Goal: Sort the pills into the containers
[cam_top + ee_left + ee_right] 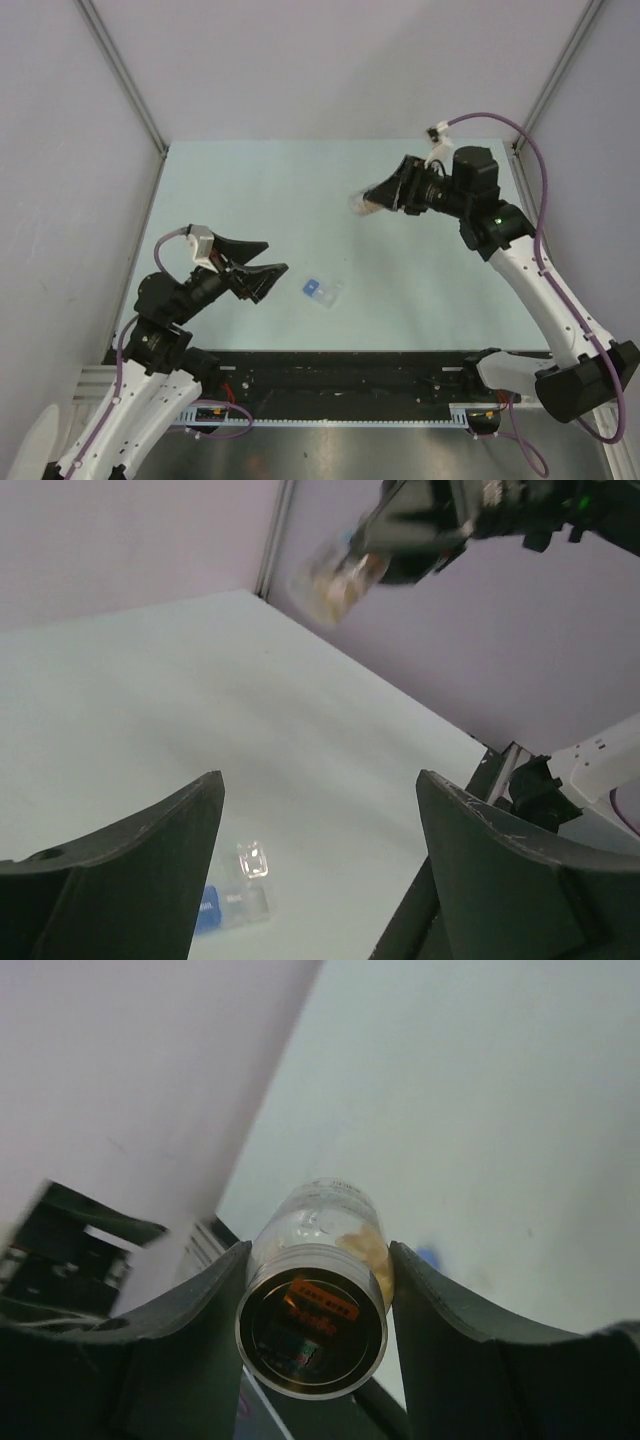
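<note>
My right gripper [385, 196] hangs above the far right of the table, shut on the stubby round jar [362, 203], which lies on its side. From the right wrist the jar [313, 1290] shows its lid between both fingers, with orange-tan pills [366, 1245] heaped inside. The left wrist view catches that jar [335, 572] blurred at the top. The slim vial with a blue cap [321, 291] lies flat on the table near the middle. My left gripper [268, 258] is open and holds nothing, just left of that vial [236, 904].
A small clear piece [253, 861] lies beside the vial. Lilac walls with metal corner posts [125, 88] close in the pale green table [260, 190]. A black rail [340, 375] runs along the near edge between the arm bases.
</note>
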### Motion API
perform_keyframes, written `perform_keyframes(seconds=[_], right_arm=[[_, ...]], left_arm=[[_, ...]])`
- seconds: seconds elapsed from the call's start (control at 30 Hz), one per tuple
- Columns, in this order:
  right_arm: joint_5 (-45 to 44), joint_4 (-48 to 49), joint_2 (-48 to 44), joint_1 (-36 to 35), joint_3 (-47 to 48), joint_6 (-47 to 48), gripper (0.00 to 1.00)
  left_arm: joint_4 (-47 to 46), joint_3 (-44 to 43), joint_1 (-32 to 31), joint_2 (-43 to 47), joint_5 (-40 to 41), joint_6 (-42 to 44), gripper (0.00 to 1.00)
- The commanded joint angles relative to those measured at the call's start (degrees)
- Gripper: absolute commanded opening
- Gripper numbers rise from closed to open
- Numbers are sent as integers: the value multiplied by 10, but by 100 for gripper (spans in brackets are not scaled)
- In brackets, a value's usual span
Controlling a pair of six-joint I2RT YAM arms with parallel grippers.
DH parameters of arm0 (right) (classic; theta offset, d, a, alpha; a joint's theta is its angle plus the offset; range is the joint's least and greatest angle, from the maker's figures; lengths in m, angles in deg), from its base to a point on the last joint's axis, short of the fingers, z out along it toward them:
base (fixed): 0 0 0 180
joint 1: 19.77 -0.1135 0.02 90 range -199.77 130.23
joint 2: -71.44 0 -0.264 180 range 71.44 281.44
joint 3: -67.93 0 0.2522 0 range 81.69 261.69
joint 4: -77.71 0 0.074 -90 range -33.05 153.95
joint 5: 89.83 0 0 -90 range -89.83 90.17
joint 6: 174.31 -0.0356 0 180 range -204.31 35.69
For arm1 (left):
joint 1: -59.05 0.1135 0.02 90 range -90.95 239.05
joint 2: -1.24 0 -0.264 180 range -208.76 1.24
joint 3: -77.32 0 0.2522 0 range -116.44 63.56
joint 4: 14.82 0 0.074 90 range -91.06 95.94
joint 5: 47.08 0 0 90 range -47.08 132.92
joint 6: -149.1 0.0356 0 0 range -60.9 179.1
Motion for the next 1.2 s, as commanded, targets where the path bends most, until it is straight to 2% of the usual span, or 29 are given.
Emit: perform_keyframes(seconds=[0.0, 0.1, 0.23, 0.43, 0.67, 0.77, 1.17], right_arm=[[-50, -222, 5, -48, 42, 127, 0], [-33, -241, -10, -71, 43, 123, 0], [0, -248, -22, -108, 43, 113, 0], [58, -248, -20, -142, 42, 113, 0], [104, -232, -22, -164, 39, 94, 0], [126, -194, -25, -167, 30, 63, 0], [157, 32, -48, -184, -58, -91, 0]], left_arm=[[-10, -49, -20, -42, -53, 95, 82], [-10, -69, -59, -75, -39, 141, 81], [-10, -97, -148, -124, 0, 189, 82], [-11, -134, -248, -191, 94, 261, 83], [-16, -153, -273, -219, 139, 280, 84], [-31, -149, -278, -219, 145, 277, 84], [-79, -137, -309, -227, 152, 252, 83]])
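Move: The pill bottle, held in the right gripper, is about 14 cm ahead of the empty left hand, 19 cm to its right and some 7 cm higher. The blue-and-clear pill box lies on the table about 8 cm ahead of the left hand, 9 cm right and 25 cm below. From the right hand, the open left gripper is roughly 12 cm back, 22 cm left and 7 cm lower; that box is 4 cm back, 13 cm left, 32 cm below. Keeping its grip on the pill bottle's cap end, the right hand brings the bottle back about 14 cm and left, dropping fast at first and then rising partway, while swinging counter-clockwise some 30 degrees. The left hand moves right about 10 cm to meet it, its fingers tilting upward and staying open around the bottle without closing. ##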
